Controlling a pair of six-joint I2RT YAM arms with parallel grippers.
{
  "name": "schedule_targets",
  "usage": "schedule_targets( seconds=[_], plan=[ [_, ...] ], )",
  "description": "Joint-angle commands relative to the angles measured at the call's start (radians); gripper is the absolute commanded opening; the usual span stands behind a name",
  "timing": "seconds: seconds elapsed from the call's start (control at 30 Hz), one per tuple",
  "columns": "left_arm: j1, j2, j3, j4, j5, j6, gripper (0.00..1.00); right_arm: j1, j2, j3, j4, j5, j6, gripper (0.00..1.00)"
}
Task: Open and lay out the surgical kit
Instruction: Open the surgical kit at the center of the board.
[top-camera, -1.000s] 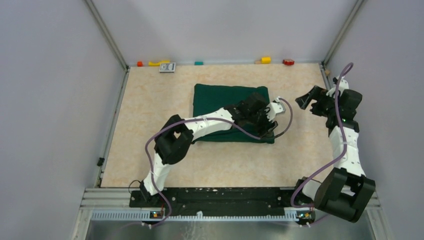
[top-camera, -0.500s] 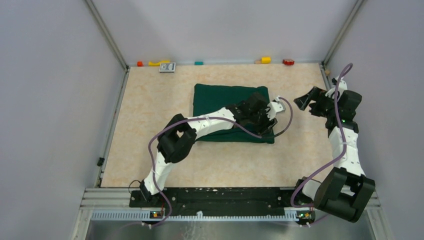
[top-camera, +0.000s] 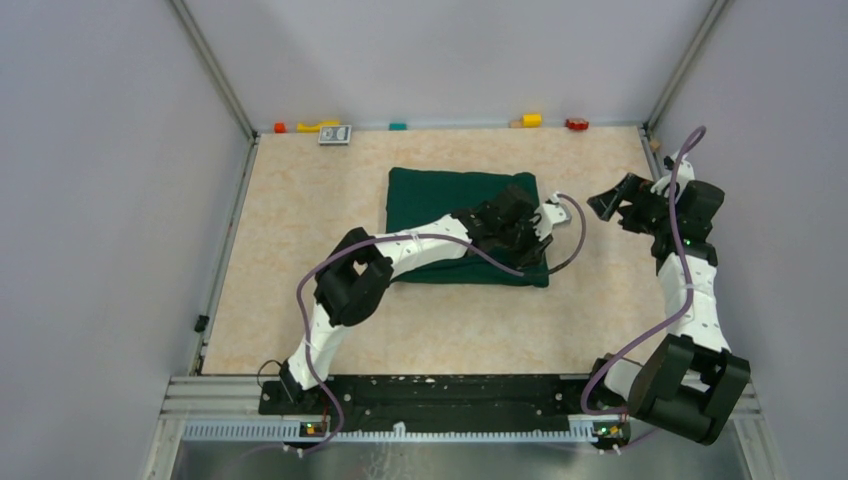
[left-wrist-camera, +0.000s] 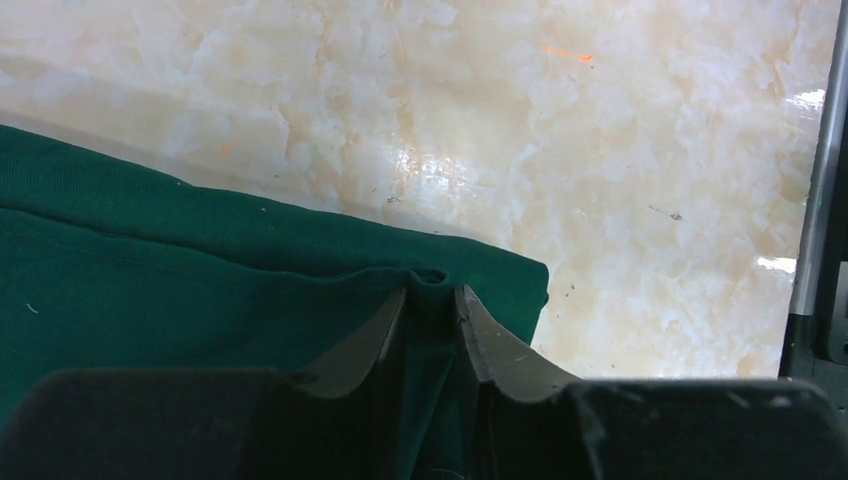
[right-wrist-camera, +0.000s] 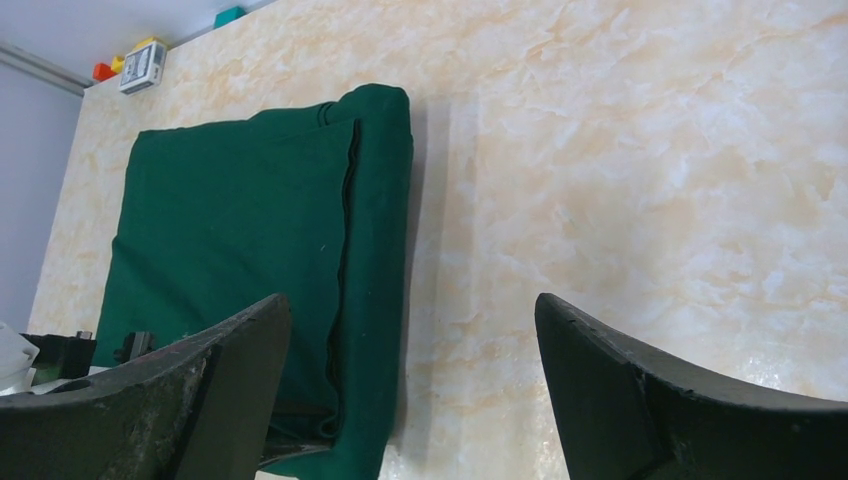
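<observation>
The surgical kit (top-camera: 440, 200) lies in the middle of the table as a folded dark green cloth bundle; only the cloth shows. My left gripper (top-camera: 537, 255) is down at its near right corner. In the left wrist view, the left gripper (left-wrist-camera: 432, 295) is shut on a raised pinch of the green cloth (left-wrist-camera: 200, 260), which bunches up between the two fingertips. My right gripper (top-camera: 610, 205) hangs open above bare table right of the bundle. In the right wrist view, the right gripper (right-wrist-camera: 412, 305) has wide-apart fingers framing the right edge of the cloth (right-wrist-camera: 240, 220).
Small coloured blocks line the far wall: red (top-camera: 279, 128), yellow (top-camera: 318, 126), teal (top-camera: 398, 127), yellow (top-camera: 531, 120), red (top-camera: 576, 124). A small grey box (top-camera: 335, 135) sits beside them. A metal frame post (left-wrist-camera: 815, 200) stands to the right of the left gripper.
The left gripper's fingers have closed in on the cloth at the bundle's near right corner. The right arm has barely moved.
</observation>
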Motion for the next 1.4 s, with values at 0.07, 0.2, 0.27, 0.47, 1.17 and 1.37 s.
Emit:
schedule_targets(
  seconds=[0.07,0.2,0.27,0.47,1.17,1.37],
  plan=[
    [0.008,-0.038,0.023,0.033,0.05,-0.051,0.3,-0.013,-0.005,-0.007,0.044,-0.022,0.008,0.9],
    [0.021,-0.03,0.04,0.033,0.075,-0.082,0.21,-0.013,0.003,-0.009,0.047,-0.04,0.009,0.9],
    [0.025,-0.024,0.045,0.029,0.075,-0.089,0.16,-0.013,0.006,-0.009,0.048,-0.046,0.01,0.9],
    [0.027,-0.014,0.045,0.033,0.079,-0.088,0.13,-0.014,0.005,-0.009,0.049,-0.051,0.012,0.9],
    [0.189,-0.273,-0.087,0.063,0.054,-0.152,0.0,-0.029,-0.012,0.015,0.027,-0.038,-0.009,0.9],
    [0.473,-0.687,-0.264,-0.048,-0.148,-0.063,0.0,-0.028,-0.031,0.032,0.02,-0.066,-0.024,0.9]
  ],
)
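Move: Between the left hand's slightly open fingertips already lies the near right corner of the surgical kit's green top flap, about level with them and 1 cm to their right. The kit's outer near right corner is some 4 cm back and 4 cm right; its far right corner lies about 19 cm ahead, straight out, and the kit's middle roughly 8 cm ahead and 13 cm left. From the right hand, that flap corner is about 9 cm back, 15 cm left and 10 cm below. Pinching the flap corner first, the left hand stays almost in place while its fingers close fully. It then draws the held cloth left, up and forward over the kit, slowly at first and quickening, about 13 cm left, 10 cm up and 8 cm forward, turning some 20 degrees counter-clockwise. ##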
